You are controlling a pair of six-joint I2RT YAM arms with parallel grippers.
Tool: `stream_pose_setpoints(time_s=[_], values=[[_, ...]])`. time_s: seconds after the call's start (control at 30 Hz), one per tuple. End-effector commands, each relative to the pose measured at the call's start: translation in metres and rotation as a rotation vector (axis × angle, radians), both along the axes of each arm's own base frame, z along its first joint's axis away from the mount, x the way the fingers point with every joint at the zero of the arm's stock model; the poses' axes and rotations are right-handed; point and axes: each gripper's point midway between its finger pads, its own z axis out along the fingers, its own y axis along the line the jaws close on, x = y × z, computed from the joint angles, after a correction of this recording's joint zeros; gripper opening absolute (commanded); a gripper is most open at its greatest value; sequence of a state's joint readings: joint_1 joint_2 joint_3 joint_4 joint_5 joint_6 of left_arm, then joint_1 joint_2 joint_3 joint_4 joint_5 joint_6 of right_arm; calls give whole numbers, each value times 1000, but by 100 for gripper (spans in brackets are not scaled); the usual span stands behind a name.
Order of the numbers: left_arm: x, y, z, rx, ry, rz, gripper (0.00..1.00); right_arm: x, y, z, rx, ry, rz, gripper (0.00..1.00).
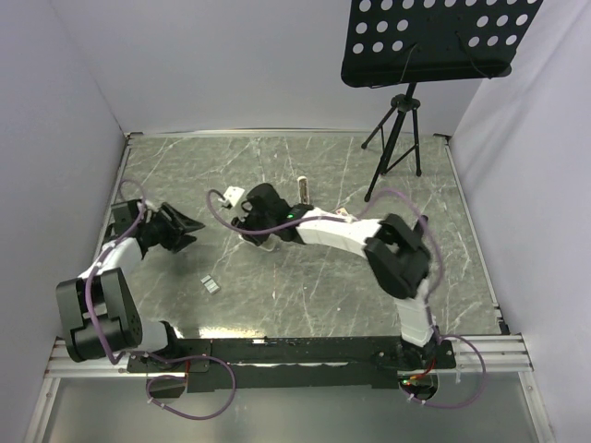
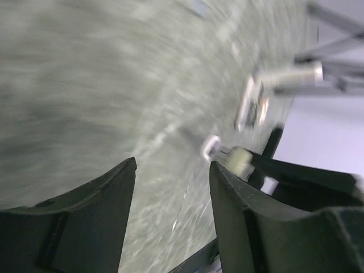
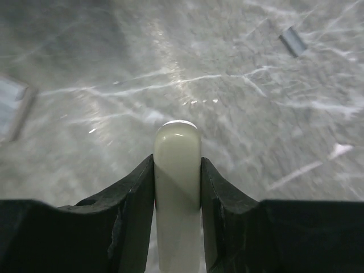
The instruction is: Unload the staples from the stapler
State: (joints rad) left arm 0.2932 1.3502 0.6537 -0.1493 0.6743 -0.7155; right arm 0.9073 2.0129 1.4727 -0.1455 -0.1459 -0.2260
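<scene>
My right gripper (image 3: 177, 170) is shut on the cream-white stapler (image 3: 177, 142), whose rounded end sticks out past the fingertips, close above the table. In the top view the right gripper (image 1: 251, 221) reaches left of centre, and a bit of the stapler (image 1: 264, 244) shows under it. A small grey strip of staples (image 1: 211, 284) lies on the table near the front; it also shows in the right wrist view (image 3: 292, 41). My left gripper (image 1: 189, 233) is open and empty, left of the stapler. Its view is blurred, with its gripper (image 2: 172, 166) over bare table.
The table is dark grey marble (image 1: 305, 286). A black tripod stand (image 1: 399, 129) carrying a perforated black tray stands at the back right. A small silvery-tan object (image 1: 303, 189) sits just behind the right arm. White walls close in the table on three sides.
</scene>
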Motion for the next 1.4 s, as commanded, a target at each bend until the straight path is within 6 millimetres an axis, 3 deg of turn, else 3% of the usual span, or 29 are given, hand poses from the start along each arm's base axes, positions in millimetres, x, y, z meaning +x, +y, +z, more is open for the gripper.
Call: stream_pose_setpoints(time_s=[0.0,0.13,0.23,0.4,0.67,0.7,1.1,1.17,1.37], values=[[10,-51,56,54,-264,-264,59,-7,3,105,224,-154,71,0],[11,-79,81,-2,-346,-354,55,-26,-17,134,289,-164,75,0],[7,-92,87,-32,-348,-392,52,-33,-26,153,340,-198,66,0],[-1,-111,104,-113,-410,-454,51,-41,-35,162,358,-207,61,0],[-6,-116,115,-114,-457,-487,50,-39,-36,162,345,-204,50,0],[-11,-126,115,-122,-458,-520,50,-40,-36,162,348,-203,51,0],[-22,-143,98,-136,-417,-620,43,-38,-34,168,360,-205,48,0],[-20,-143,95,-130,-409,-619,38,-37,-34,169,361,-206,46,0],[-22,-149,98,-178,-408,-625,34,-35,-30,156,346,-190,47,0]])
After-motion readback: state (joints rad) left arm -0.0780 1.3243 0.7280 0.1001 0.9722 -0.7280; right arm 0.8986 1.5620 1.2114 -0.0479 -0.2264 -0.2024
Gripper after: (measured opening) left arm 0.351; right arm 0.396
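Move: The stapler, already pinched in my right hand's fingers and just off the table, sits about 14 cm to the right of my left hand, level with it in reach and some 3 cm lower. On the table about 7 cm below my left hand are the loose staple strip, some 12 cm ahead and 7 cm right; the staple block, 11 cm back and 3 cm right; and the second stapler, 12 cm ahead and 26 cm right. I bring my left hand rightward about 14 cm while rising 9 cm, swinging it clockwise and tipping its fingers up from their steep slant, towards the stapler's left end. There its fingers close partway around that end. Meanwhile my right hand keeps its grip, lifts the stapler some 13 cm and slightly back and right, tilts its left-pointing fingers up, then holds nearly still. ##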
